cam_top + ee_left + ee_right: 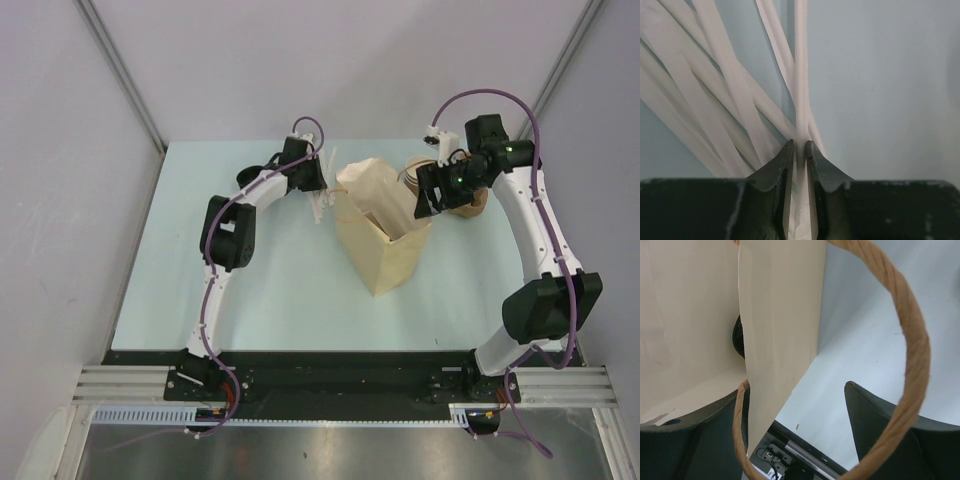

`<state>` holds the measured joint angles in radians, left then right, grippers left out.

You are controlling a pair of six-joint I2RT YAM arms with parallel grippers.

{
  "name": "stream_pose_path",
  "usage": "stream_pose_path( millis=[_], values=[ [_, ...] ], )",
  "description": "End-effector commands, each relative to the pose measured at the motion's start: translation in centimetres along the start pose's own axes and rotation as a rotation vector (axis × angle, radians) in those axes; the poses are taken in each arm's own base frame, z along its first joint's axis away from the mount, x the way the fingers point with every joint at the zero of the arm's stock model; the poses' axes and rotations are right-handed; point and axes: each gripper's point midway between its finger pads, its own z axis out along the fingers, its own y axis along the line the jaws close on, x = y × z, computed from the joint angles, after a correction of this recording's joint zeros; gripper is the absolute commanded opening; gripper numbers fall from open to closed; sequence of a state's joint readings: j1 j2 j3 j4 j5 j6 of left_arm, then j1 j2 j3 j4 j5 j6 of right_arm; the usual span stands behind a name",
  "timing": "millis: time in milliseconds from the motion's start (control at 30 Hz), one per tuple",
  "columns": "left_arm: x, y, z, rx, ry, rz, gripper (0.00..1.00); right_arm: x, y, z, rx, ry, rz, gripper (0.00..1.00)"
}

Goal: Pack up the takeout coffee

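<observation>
A tan paper bag [385, 235] stands open at mid-table. My right gripper [428, 205] is open at the bag's right rim. In the right wrist view the gripper [795, 390] straddles the bag wall [780, 315], and the twisted paper handle [912, 340] loops around it. A black rounded edge [738, 337] shows inside the bag; I cannot tell whether it is the coffee's lid. The coffee cup does not show in the top view. My left gripper [318, 190] is shut on one white strip [801, 75] from a loose pile left of the bag.
Several white strips [320, 208] lie fanned out left of the bag. Tan paper cups [472, 205] stand behind my right gripper, and a round cup rim [411, 172] shows behind the bag. The table's front rail [805, 455] is below the right gripper.
</observation>
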<state>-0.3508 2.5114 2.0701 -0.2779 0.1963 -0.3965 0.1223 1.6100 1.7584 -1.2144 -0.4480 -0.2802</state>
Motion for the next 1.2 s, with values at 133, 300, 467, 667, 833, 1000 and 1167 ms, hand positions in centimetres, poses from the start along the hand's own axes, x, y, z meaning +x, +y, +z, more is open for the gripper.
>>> stream_pose_path(
  millis=[133, 300, 467, 667, 833, 1000, 1167],
  values=[
    [-2.2, -1.2, -0.9, 0.054, -0.054, -0.03, 0.08, -1.3, -0.2, -0.7, 0.019, -0.03, -0.002, 0.75],
    [-4.5, -2.9, -2.9, 0.12, -0.109, -0.039, 0.0, -1.5, -0.2, -1.1, 0.02, -0.042, -0.006, 0.75],
    [-8.2, -5.9, -6.5, 0.222, -0.208, -0.034, 0.0, -2.3, 0.1, -2.1, 0.026, -0.081, -0.009, 0.8],
    [-11.5, -8.4, -11.2, 0.279, -0.298, -0.002, 0.0, -3.7, 0.3, -4.6, 0.05, -0.158, -0.01, 0.94],
    [-13.5, -9.4, -15.7, 0.291, -0.368, 0.033, 0.0, -5.8, 0.5, -7.4, 0.088, -0.26, -0.025, 1.0],
    [-14.5, -11.2, -21.5, 0.345, -0.446, 0.163, 0.0, -8.3, 1.0, -10.3, 0.121, -0.396, -0.049, 1.0],
    [-14.2, -15.9, -30.4, 0.571, -0.578, 0.408, 0.0, -11.6, 3.6, -13.9, 0.063, -0.563, -0.093, 1.0]
  ],
)
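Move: A straw lies right between the left fingertips, about 1 cm below them, with the other straws some 3 cm to the left. From that hand the black lids stand 14 cm left, the paper bag 13 cm right and 14 cm back. The bag's middle is 7 cm left, 3 cm ahead and 11 cm below the right hand; the straw is some 21 cm left of that hand, 22 ahead and 22 down. Shut the left gripper on the straw while staying low, then lift faster and faster by about 27 cm, easing back towards the end and tipping the fingertips up some 30 degrees. Meanwhile spread the right fingers fully and raise them about 12 cm, drawing them up out of the bag's handle loop. ##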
